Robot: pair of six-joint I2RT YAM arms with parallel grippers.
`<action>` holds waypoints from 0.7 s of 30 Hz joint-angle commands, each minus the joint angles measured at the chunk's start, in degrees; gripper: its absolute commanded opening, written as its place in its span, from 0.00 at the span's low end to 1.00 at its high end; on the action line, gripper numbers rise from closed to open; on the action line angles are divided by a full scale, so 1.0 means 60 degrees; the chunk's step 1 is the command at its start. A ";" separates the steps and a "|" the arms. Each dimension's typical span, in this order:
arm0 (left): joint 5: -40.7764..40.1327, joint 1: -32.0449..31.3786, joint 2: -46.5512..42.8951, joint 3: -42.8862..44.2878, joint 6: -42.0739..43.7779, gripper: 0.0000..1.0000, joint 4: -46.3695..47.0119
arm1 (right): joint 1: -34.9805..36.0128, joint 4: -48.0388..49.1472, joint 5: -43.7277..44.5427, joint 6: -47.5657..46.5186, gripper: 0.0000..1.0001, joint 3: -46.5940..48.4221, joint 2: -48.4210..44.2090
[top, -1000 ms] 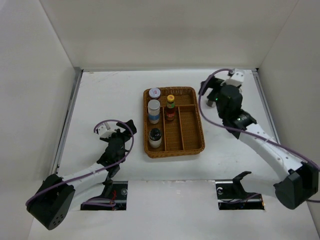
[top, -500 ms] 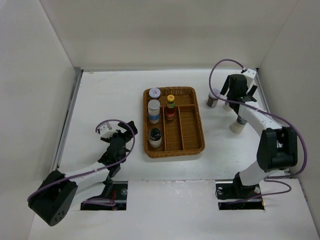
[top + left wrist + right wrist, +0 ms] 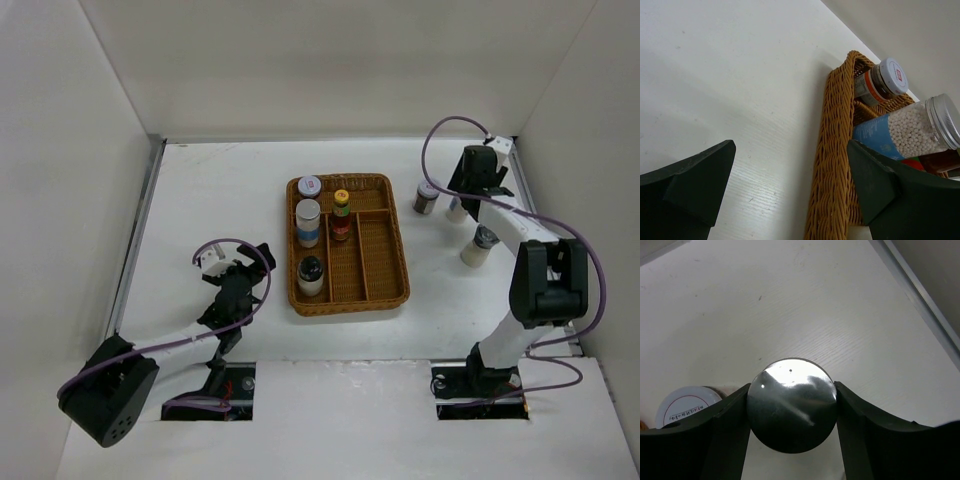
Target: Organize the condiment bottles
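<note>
In the right wrist view my right gripper [image 3: 792, 426] is shut on the round silver lid of a tall jar [image 3: 792, 400], a finger pressed against each side. From above, this gripper [image 3: 465, 197] hangs at the far right of the table and covers that jar. A white-lidded jar [image 3: 427, 196] [image 3: 684, 408] stands just to its left, and a grey-topped grinder [image 3: 478, 245] stands nearer me. My left gripper [image 3: 261, 272] [image 3: 790, 180] is open and empty, low beside the left wall of the wicker tray [image 3: 378, 240] [image 3: 832, 165].
The tray holds a white-lidded jar [image 3: 309, 186] [image 3: 885, 82], a blue-labelled shaker [image 3: 308, 222] [image 3: 910, 130], a yellow-capped sauce bottle [image 3: 342, 214] and a pale black-capped bottle [image 3: 311, 275]. The side wall's rail [image 3: 920, 295] runs close on the right of the held jar.
My right arm swung to the far right corner, came down over the silver-lidded jar, and its jaws closed on the lid. The left arm has stayed put.
</note>
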 commanded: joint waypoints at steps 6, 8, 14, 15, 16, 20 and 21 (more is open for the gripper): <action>0.0148 0.0067 0.0163 0.0294 -0.0116 0.96 0.0480 | 0.1256 0.1228 0.1530 -0.0674 0.55 -0.0984 -0.3848; 0.0163 0.0067 0.0062 0.0265 -0.0116 0.96 0.0480 | 0.2251 0.1097 0.1516 -0.0646 0.54 -0.1379 -0.5005; 0.0192 0.0067 0.0120 0.0265 -0.0116 0.96 0.0495 | 0.5634 0.0877 0.0566 -0.0163 0.53 -0.2493 -0.6782; 0.0207 0.0053 0.0047 0.0250 -0.0116 0.96 0.0495 | 0.6234 0.0905 0.0492 -0.0075 0.53 -0.2596 -0.6856; 0.0222 0.0067 0.0031 0.0250 -0.0116 0.96 0.0495 | 0.6835 0.0920 0.0476 0.0085 0.53 -0.2641 -0.6857; 0.0236 0.0097 0.0266 0.0309 -0.0116 0.96 0.0553 | 0.8655 0.1022 0.0505 0.0277 0.53 -0.2451 -0.6200; 0.0265 0.0097 0.0179 0.0294 -0.0116 0.96 0.0554 | 0.8860 0.1081 0.0505 0.0263 0.53 -0.2378 -0.5980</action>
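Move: The right hand already grips the silver-capped bottle by its cap. The basket's middle front compartment, where the bottle seems bound, lies about 31 cm left, 19 cm back and 12 cm below. Beyond it the yellow-capped sauce bottle stands about 32 cm left and 7 cm back of the hand; the black-capped jar is some 39 cm left, 22 cm back. The purple-lidded jar is about 9 cm left, level ahead. From the left hand, that compartment is about 19 cm right, 1 cm back and 6 cm lower. Keeping its pinch on the cap, the right hand lifts the bottle off the table, first up and back, then in a fast sweep left and back over the basket: nearly 30 cm left and 20 cm back in all. It climbs about 18 cm and is sinking again at the end, the wrist swinging some 45 degrees counter-clockwise while the fingers tip up. ##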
